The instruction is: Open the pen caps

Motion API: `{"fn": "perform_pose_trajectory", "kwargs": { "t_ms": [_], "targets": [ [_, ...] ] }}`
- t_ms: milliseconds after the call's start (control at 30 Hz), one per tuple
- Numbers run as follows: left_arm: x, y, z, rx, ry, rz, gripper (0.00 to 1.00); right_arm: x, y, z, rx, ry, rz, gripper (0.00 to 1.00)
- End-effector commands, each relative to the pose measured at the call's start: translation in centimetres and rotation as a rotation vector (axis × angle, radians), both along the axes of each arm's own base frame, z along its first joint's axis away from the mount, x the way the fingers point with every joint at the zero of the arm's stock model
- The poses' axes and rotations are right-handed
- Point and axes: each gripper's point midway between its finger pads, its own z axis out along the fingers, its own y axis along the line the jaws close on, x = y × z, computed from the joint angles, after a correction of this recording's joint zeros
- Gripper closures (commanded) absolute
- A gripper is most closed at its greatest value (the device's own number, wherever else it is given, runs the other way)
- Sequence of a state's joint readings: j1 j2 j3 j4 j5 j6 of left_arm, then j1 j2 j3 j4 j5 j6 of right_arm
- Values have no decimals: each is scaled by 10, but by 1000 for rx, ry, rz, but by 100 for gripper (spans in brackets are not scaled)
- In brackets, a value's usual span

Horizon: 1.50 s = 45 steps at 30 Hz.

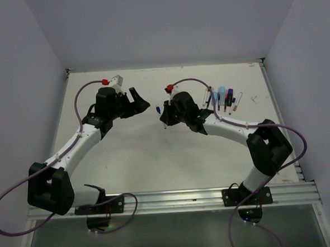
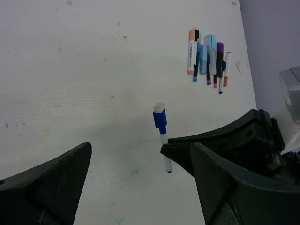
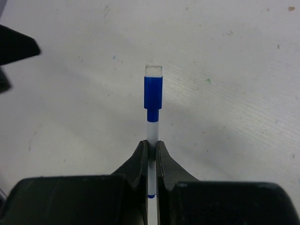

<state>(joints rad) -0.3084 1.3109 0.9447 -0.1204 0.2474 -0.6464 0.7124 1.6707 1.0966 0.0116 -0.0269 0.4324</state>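
My right gripper (image 3: pixel 152 145) is shut on the white body of a thin pen (image 3: pixel 151 131), held above the table. The pen's blue cap (image 3: pixel 153 93) with a clear end sticks out past the fingertips. In the top view the right gripper (image 1: pixel 165 118) holds this pen near the table's middle, and its blue cap (image 1: pixel 158 110) points toward the left gripper (image 1: pixel 143 102). My left gripper (image 2: pixel 140 147) is open, with nothing between its fingers. It sits a short way from the capped pen (image 2: pixel 163 147), whose blue cap (image 2: pixel 160 120) is on.
Several other capped pens (image 1: pixel 224 99) lie side by side at the back right of the table, the same cluster of pens (image 2: pixel 208 56) showing in the left wrist view. The table's side walls stand at left and right.
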Motion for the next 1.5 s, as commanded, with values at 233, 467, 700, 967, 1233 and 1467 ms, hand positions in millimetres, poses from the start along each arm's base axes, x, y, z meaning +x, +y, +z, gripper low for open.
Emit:
{"fn": "perform_pose_trajectory", "kwargs": {
  "t_ms": [233,467,700,967,1233,1467],
  "targets": [
    [2,-42,16,-65,-9,20,24,-15,34,48,156,-150,103,100],
    [7,-42,2,-32,-1,52,32,-20,42,57,195,-156,135,100],
    [14,-41,5,-25,-30,68,41,-26,48,64,233,-152,164,100],
    [12,-44,0,-36,-17,52,49,-27,52,66,266,-144,166,100],
    [12,-41,-4,-24,-15,66,75,-30,56,64,285,-127,176,100],
    [10,-40,-1,-18,-29,57,100,-30,59,64,302,-131,189,90]
  ]
}}
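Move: The pen's blue cap, held up by the right hand, lies about 4 cm ahead of the open left hand, 9 cm to its right and 6 cm below. The right gripper on the barrel is some 10 cm right of the left hand, 1 cm back and 7 cm below. From the right hand, the cap is about 5 cm ahead, 2 cm left and 1 cm up; the other pens lie some 17 cm ahead, 31 cm right and 12 cm below. The left fingers shut on the pale end of the blue cap and pinch it, after the left hand has gone about 4 cm right and 2 cm down to meet it, dipping back slightly before coming forward again. The right hand, its hold on the white barrel kept, brings the pen to the left hand: roughly 5 cm left, nearly 4 cm up and a little back, rolling its left side up some 10 to 15 degrees. ##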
